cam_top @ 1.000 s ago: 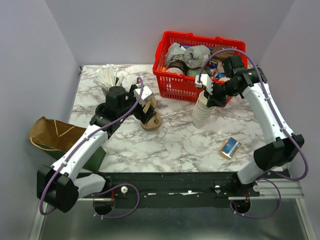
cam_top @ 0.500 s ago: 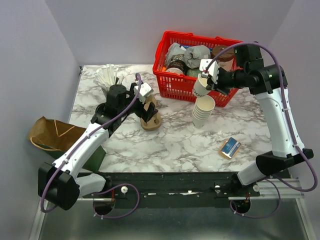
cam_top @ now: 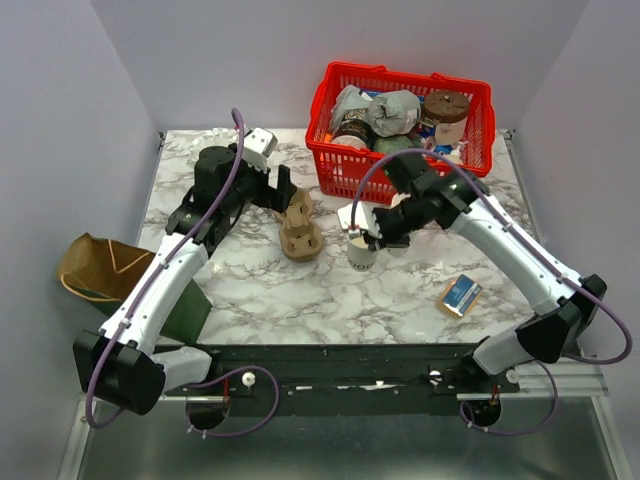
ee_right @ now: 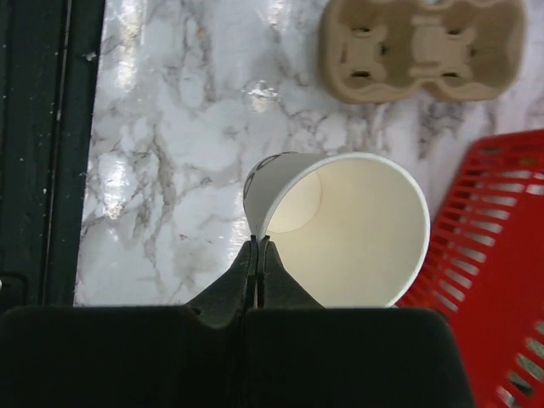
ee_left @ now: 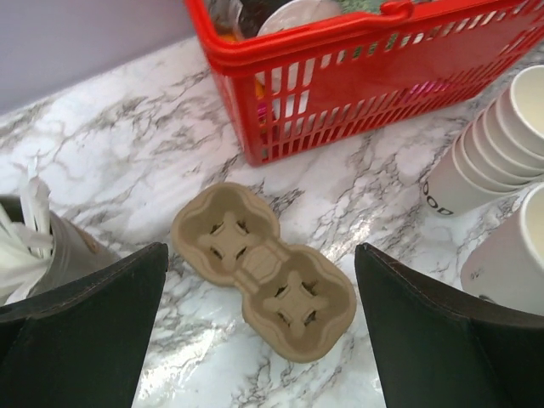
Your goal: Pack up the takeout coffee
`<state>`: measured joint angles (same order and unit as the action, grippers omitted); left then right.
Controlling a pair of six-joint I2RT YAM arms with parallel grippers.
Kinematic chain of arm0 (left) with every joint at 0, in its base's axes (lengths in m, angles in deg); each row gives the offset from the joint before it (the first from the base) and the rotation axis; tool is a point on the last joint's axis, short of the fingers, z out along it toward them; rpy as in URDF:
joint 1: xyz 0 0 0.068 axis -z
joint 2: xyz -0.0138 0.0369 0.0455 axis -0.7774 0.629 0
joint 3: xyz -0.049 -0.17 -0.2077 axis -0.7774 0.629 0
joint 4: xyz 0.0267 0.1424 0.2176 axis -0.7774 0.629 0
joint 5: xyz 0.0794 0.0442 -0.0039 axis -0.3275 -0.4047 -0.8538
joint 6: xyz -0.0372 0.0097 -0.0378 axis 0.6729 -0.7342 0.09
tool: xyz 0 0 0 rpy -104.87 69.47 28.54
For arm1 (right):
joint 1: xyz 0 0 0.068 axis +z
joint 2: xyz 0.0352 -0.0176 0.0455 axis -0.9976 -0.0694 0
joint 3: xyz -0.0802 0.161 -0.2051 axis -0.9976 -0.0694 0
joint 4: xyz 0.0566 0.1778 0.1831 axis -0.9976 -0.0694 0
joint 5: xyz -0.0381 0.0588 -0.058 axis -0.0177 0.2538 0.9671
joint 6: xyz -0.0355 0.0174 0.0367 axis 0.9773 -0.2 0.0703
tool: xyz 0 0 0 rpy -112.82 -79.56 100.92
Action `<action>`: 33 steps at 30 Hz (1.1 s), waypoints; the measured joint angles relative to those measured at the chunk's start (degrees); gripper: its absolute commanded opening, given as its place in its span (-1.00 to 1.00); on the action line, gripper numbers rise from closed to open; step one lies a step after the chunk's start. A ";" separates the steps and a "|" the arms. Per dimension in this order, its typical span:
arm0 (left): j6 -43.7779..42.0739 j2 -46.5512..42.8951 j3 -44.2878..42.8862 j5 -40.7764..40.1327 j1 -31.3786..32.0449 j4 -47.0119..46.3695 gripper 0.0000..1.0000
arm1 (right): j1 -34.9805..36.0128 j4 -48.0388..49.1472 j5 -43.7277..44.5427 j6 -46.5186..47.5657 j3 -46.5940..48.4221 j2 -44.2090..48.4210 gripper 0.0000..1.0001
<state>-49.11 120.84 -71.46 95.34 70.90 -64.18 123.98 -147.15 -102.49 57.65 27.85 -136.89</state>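
A brown two-hole cup carrier (cam_top: 300, 233) lies flat on the marble table. In the left wrist view the carrier (ee_left: 263, 272) sits below and between the wide-apart fingers of my left gripper (ee_left: 259, 255), which is open and empty. My right gripper (cam_top: 362, 228) is shut on the rim of a white paper cup (cam_top: 360, 252), held tilted just right of the carrier. The right wrist view shows the jaws pinched on the cup's (ee_right: 357, 229) wall, with the carrier (ee_right: 421, 47) beyond. A stack of white cups (ee_left: 489, 149) stands by the basket.
A red basket (cam_top: 400, 130) full of goods stands at the back right. A cup of white stirrers (ee_left: 34, 229) is at the back left. A small blue-and-orange box (cam_top: 460, 295) lies front right. A brown paper bag (cam_top: 95, 270) hangs off the left edge.
My right gripper lifted one cup off the stack and swung it left and down beside the carrier. My left gripper rose and drew back from the carrier, still open.
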 measured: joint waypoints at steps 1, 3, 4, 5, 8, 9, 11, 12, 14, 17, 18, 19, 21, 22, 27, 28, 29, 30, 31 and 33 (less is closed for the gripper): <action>0.37 -0.02 0.04 -0.66 -0.44 0.63 0.97 | 0.61 1.20 -0.04 0.26 -2.84 0.02 -0.99; 0.83 -0.31 0.52 -1.40 -0.59 1.64 0.97 | 1.44 4.04 -0.02 0.50 -8.52 0.46 -0.99; 0.83 -0.83 1.05 -1.64 -0.57 2.40 0.97 | 1.73 5.77 -0.04 0.59 -11.39 0.70 -0.99; 0.79 -1.31 1.51 -1.75 -0.55 3.04 0.97 | 1.97 7.56 -0.07 0.68 -14.16 1.11 -0.99; -0.39 -4.15 3.19 -1.88 -0.50 5.16 0.97 | 2.56 12.28 -0.11 0.92 -20.92 2.73 -0.99; -0.96 -5.01 3.50 -1.95 -0.50 5.97 0.97 | 2.62 13.75 -0.15 0.98 -22.60 3.45 -0.99; -2.71 -6.32 3.58 -2.05 -0.50 7.72 0.97 | 2.93 16.37 -0.26 1.42 -25.14 4.96 -0.99; -3.89 -6.67 3.56 -2.05 -0.50 8.52 0.97 | 3.08 17.27 -0.39 1.68 -25.83 5.42 -0.99; -6.08 -6.78 3.52 -2.27 -0.50 10.78 0.97 | 3.34 18.69 -0.72 2.08 -26.47 5.75 -0.99; -9.29 -5.95 3.41 -2.93 -0.50 14.45 0.96 | 3.34 21.05 -1.16 2.56 -28.04 5.90 -0.99; -10.54 -5.51 3.21 -3.13 -0.50 16.04 0.96 | 3.37 21.66 -1.18 2.78 -29.00 5.99 -0.99; -11.52 -5.20 3.15 -3.30 -0.50 17.20 0.96 | 3.37 21.92 -1.27 2.91 -29.77 5.99 -0.99; -13.38 -4.68 3.08 -3.78 -0.50 19.74 0.96 | 3.41 22.08 -1.29 3.19 -30.86 5.99 -0.99; -14.25 -4.52 3.08 -3.98 -0.50 20.98 0.96 | 3.41 22.23 -1.31 3.32 -31.17 5.99 -0.99; -15.93 -4.46 3.08 -4.20 -0.50 23.98 0.95 | 3.69 23.26 -1.33 3.91 -31.74 5.99 -0.78; -16.04 -4.46 3.08 -4.20 -0.50 24.33 0.95 | 3.74 23.32 -1.33 4.11 -31.74 5.99 -0.71; -16.15 -4.46 3.10 -4.22 -0.50 24.57 0.95 | 3.74 23.34 -1.36 4.33 -31.74 5.99 -0.56; -16.17 -4.46 3.13 -4.24 -0.50 24.72 0.95 | 3.74 23.37 -1.36 4.59 -31.74 5.99 -0.51; -16.17 -4.44 3.15 -4.24 -0.46 24.83 0.94 | 3.74 23.32 -1.38 4.90 -31.74 5.99 -0.47; -16.15 -4.31 3.21 -4.24 -0.37 24.92 0.94 | 3.74 23.06 -1.36 5.57 -31.74 5.99 -0.41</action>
<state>-65.26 116.54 -68.25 91.09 70.53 -39.26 127.71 -124.09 -103.84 63.22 -3.89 -130.90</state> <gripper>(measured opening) 0.974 0.251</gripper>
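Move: The right hand already pinches a paper cup by its rim; the open table it is going to lies about 4 cm left and some 20 cm below. From it, the cup stack stands about 12 cm ahead, 7 cm right and 11 cm down, the cup carrier 14 cm ahead, 18 cm left and 17 cm down. From the open left hand the black lids lie level, some 17 cm left and 23 cm below, the grey straw holder 10 cm ahead, 14 cm left and 19 cm lower. Still pinching the cup's rim, the right hand carries it almost straight down about 12 cm onto the bare table, drifting a little back, then stays there while its fingers start to part around the rim. Meanwhile the left hand, wide open and empty, sinks and draws back and left towards the black lids, its wrist tilting some 25 degrees to point further down. ##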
